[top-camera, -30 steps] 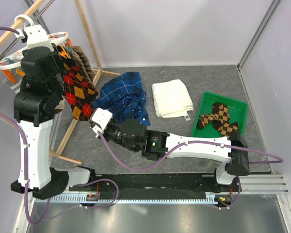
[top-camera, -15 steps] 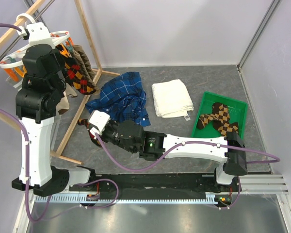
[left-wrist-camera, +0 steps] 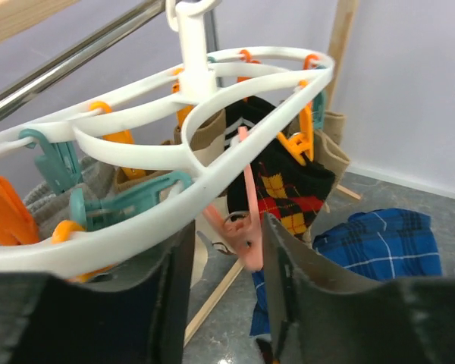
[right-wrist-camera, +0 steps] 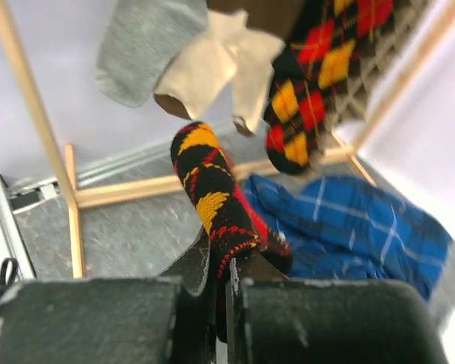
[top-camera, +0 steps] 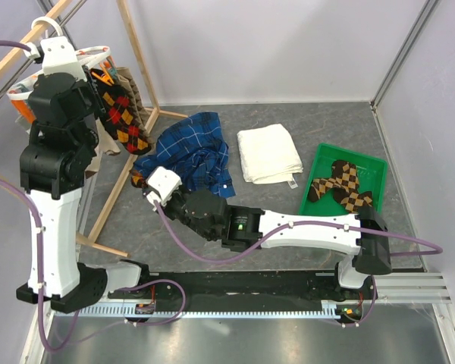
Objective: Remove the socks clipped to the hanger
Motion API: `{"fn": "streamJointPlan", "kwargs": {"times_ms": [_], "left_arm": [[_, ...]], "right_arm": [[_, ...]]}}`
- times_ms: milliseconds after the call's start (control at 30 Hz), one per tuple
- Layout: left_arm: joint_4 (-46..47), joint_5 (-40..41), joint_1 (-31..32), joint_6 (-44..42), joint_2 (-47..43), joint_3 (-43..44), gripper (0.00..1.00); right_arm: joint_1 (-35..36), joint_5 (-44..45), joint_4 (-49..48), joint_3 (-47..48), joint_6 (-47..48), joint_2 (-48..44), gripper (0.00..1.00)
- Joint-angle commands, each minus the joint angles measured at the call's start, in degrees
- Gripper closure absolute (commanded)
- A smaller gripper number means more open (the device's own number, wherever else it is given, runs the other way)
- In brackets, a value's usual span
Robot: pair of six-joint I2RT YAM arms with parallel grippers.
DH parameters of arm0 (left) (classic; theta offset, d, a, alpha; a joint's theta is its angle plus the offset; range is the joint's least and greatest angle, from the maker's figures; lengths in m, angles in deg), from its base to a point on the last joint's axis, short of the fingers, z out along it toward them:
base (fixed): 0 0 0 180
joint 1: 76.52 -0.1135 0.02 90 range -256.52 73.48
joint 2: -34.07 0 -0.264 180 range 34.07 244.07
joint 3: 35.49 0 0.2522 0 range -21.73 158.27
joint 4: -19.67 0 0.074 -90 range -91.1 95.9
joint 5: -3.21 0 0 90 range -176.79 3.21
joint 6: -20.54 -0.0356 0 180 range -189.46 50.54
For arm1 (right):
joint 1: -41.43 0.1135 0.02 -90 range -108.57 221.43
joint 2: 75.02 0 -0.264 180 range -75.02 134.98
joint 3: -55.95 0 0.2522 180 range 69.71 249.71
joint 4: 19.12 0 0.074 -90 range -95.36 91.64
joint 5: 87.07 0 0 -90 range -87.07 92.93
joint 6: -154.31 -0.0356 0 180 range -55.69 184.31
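Observation:
The white round hanger [left-wrist-camera: 136, 155] hangs from the rack at the far left [top-camera: 98, 53], with orange and teal clothespins. My left gripper [left-wrist-camera: 226, 227] is open just under its rim, a pink clothespin [left-wrist-camera: 243, 235] between the fingers, close to the right one. Socks are clipped to it: a black-red-yellow argyle sock [left-wrist-camera: 288, 189] [top-camera: 121, 114], a grey one [right-wrist-camera: 148, 38] and a beige one [right-wrist-camera: 212, 64]. My right gripper [right-wrist-camera: 226, 262] [top-camera: 140, 182] is low beside the rack, shut on a second argyle sock [right-wrist-camera: 208, 189], whose upper end stands free below the hanging ones.
A blue plaid shirt [top-camera: 189, 152] lies by the right gripper, and a folded white towel [top-camera: 269, 152] to its right. A green tray [top-camera: 368, 163] at the right holds brown checkered socks [top-camera: 340, 184]. Wooden rack poles [top-camera: 136, 53] frame the hanger.
The argyle sock that was stretched between hanger and right gripper has come off. The right gripper now holds it low, and the remaining argyle sock has swung back up. My left gripper closed, then reopened.

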Motion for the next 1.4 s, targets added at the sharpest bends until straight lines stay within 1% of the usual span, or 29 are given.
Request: {"fn": "streamJointPlan", "kwargs": {"times_ms": [0, 33, 67, 133, 167, 267, 333, 367, 467, 533, 567, 600, 667, 700, 767, 800, 867, 900, 933, 967, 1000, 1033, 1067, 1133, 1200, 1233, 1300, 1333, 1367], "left_arm": [[3.0, -9.6, -0.3, -0.8, -4.7, -1.4, 0.49], [3.4, -11.1, -0.3, -0.8, -6.5, -2.5, 0.47], [3.7, -12.7, -0.3, -0.8, -7.4, -2.9, 0.43], [4.4, -17.7, -0.3, 0.6, -9.6, -4.3, 0.39], [4.5, -19.4, -0.3, 0.6, -10.3, -4.7, 0.36], [5.2, -27.2, -0.3, 1.1, -13.2, -6.9, 0.32], [6.1, -29.9, -0.3, 1.4, -14.7, -9.3, 0.31], [6.5, -31.1, -0.3, 1.9, -16.5, -10.3, 0.3], [8.8, -40.9, -0.3, 4.3, -20.3, -15.4, 0.29], [10.7, -44.9, -0.3, 5.4, -22.0, -19.4, 0.27], [11.4, -48.4, -0.3, 6.6, -24.0, -20.8, 0.26], [12.4, -49.9, -0.3, 7.4, -24.8, -23.9, 0.26], [15.5, -54.5, -0.3, 9.5, -27.4, -27.0, 0.25], [16.5, -55.9, -0.3, 9.8, -28.0, -29.5, 0.25], [17.9, -58.1, -0.3, 10.5, -29.1, -31.3, 0.24], [18.4, -58.8, -0.2, 10.6, -30.1, -33.2, 0.24], [19.7, -59.5, 0.0, 10.9, -31.2, -35.0, 0.24], [20.1, -59.5, 0.0, 11.3, -32.4, -37.1, 0.24], [20.8, -59.6, 0.0, 11.6, -32.9, -38.4, 0.24], [21.3, -59.9, 0.0, 12.5, -33.5, -39.8, 0.24], [22.0, -60.2, 0.0, 12.4, -34.1, -42.4, 0.24], [22.3, -60.4, 0.0, 12.4, -34.9, -43.6, 0.24], [22.5, -60.4, 0.0, 12.5, -35.5, -44.9, 0.24], [23.4, -60.2, 0.1, 12.4, -36.7, -48.5, 0.24], [24.0, -59.6, 0.2, 12.8, -37.3, -51.7, 0.24], [24.1, -59.7, 0.1, 13.2, -37.4, -52.5, 0.24], [24.5, -60.1, 0.3, 13.6, -37.6, -54.8, 0.24], [24.6, -60.1, 0.3, 13.9, -37.6, -55.5, 0.24], [25.0, -60.1, 0.3, 13.9, -37.9, -56.9, 0.24]], "right_arm": [[-1.8, 5.6, 4.6, -2.8, -6.0, -6.6, 1.0], [-3.0, 5.8, 5.3, -3.7, -8.2, -7.6, 1.0], [-3.8, 6.1, 7.3, -5.3, -9.2, -9.4, 1.0], [-6.1, 6.6, 9.7, -6.6, -10.9, -11.3, 1.0], [-6.9, 7.2, 12.9, -7.3, -12.7, -13.2, 1.0], [-10.5, 9.1, 19.8, -7.6, -14.7, -16.8, 0.99], [-13.4, 11.4, 23.6, -7.4, -15.0, -18.7, 0.99], [-14.3, 12.5, 27.8, -6.7, -14.9, -20.3, 0.99], [-19.2, 18.9, 36.3, -4.5, -16.0, -23.4, 0.98], [-24.2, 21.2, 41.6, -2.7, -16.5, -25.1, 0.98], [-25.9, 21.7, 43.2, -2.1, -16.8, -25.6, 0.98], [-30.3, 21.3, 44.2, -1.7, -16.8, -26.0, 0.98], [-34.5, 20.4, 45.3, -1.4, -16.3, -27.2, 0.98], [-38.7, 19.8, 45.5, -1.4, -15.7, -27.3, 0.98], [-42.7, 19.5, 46.7, -1.5, -15.3, -26.3, 0.97], [-46.5, 19.3, 47.2, -1.8, -15.4, -26.0, 0.98], [-50.3, 17.5, 47.8, -3.6, -16.4, -25.1, 0.98], [-54.4, 16.5, 47.8, -4.4, -16.9, -24.8, 0.97], [-56.5, 15.1, 47.2, -6.9, -18.2, -24.5, 0.97], [-58.4, 14.6, 46.5, -8.6, -18.7, -24.4, 0.93], [-62.4, 14.0, 45.3, -10.6, -19.0, -24.2, 0.91], [-64.4, 13.5, 42.4, -15.0, -19.5, -23.8, 0.89], [-67.8, 11.8, 40.9, -17.0, -20.5, -23.6, 0.89], [-69.4, 10.9, 38.0, -21.5, -22.2, -22.5, 0.89], [-70.0, 11.8, 37.7, -22.6, -25.2, -21.7, 0.8], [-70.1, 11.8, 37.7, -22.8, -26.1, -21.2, 0.7], [-70.1, 12.2, 37.8, -22.4, -27.4, -21.3, 0.61], [-70.1, 12.3, 37.9, -21.5, -27.7, -21.5, 0.54], [-70.1, 11.9, 38.2, -21.1, -28.1, -21.6, 0.51]]}}
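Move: The red-yellow argyle sock is already free in my right fingers, and its place is the green box, roughly 50 cm to that hand's right, 10 cm ahead and 33 cm below. The checkered socks lie in the box about 3 cm beyond its middle. The white cloth is some 22 cm ahead and 26 cm right, the blue shirt about 20 cm straight ahead. The pink clip is right at my left fingertips, with the other argyle sock hanging some 9 cm ahead, 3 cm right and 10 cm lower. I swing my right hand about 55 cm to the right and some 18 cm forward towards the green box, carrying the argyle sock, turning clockwise nearly 90 degrees; near the end I dip, tip the fingers down and open them, letting the sock go. Meanwhile my left hand opens wider, leaves the pink clip and draws right and back, rising slightly before it sinks, swivelling clockwise. ##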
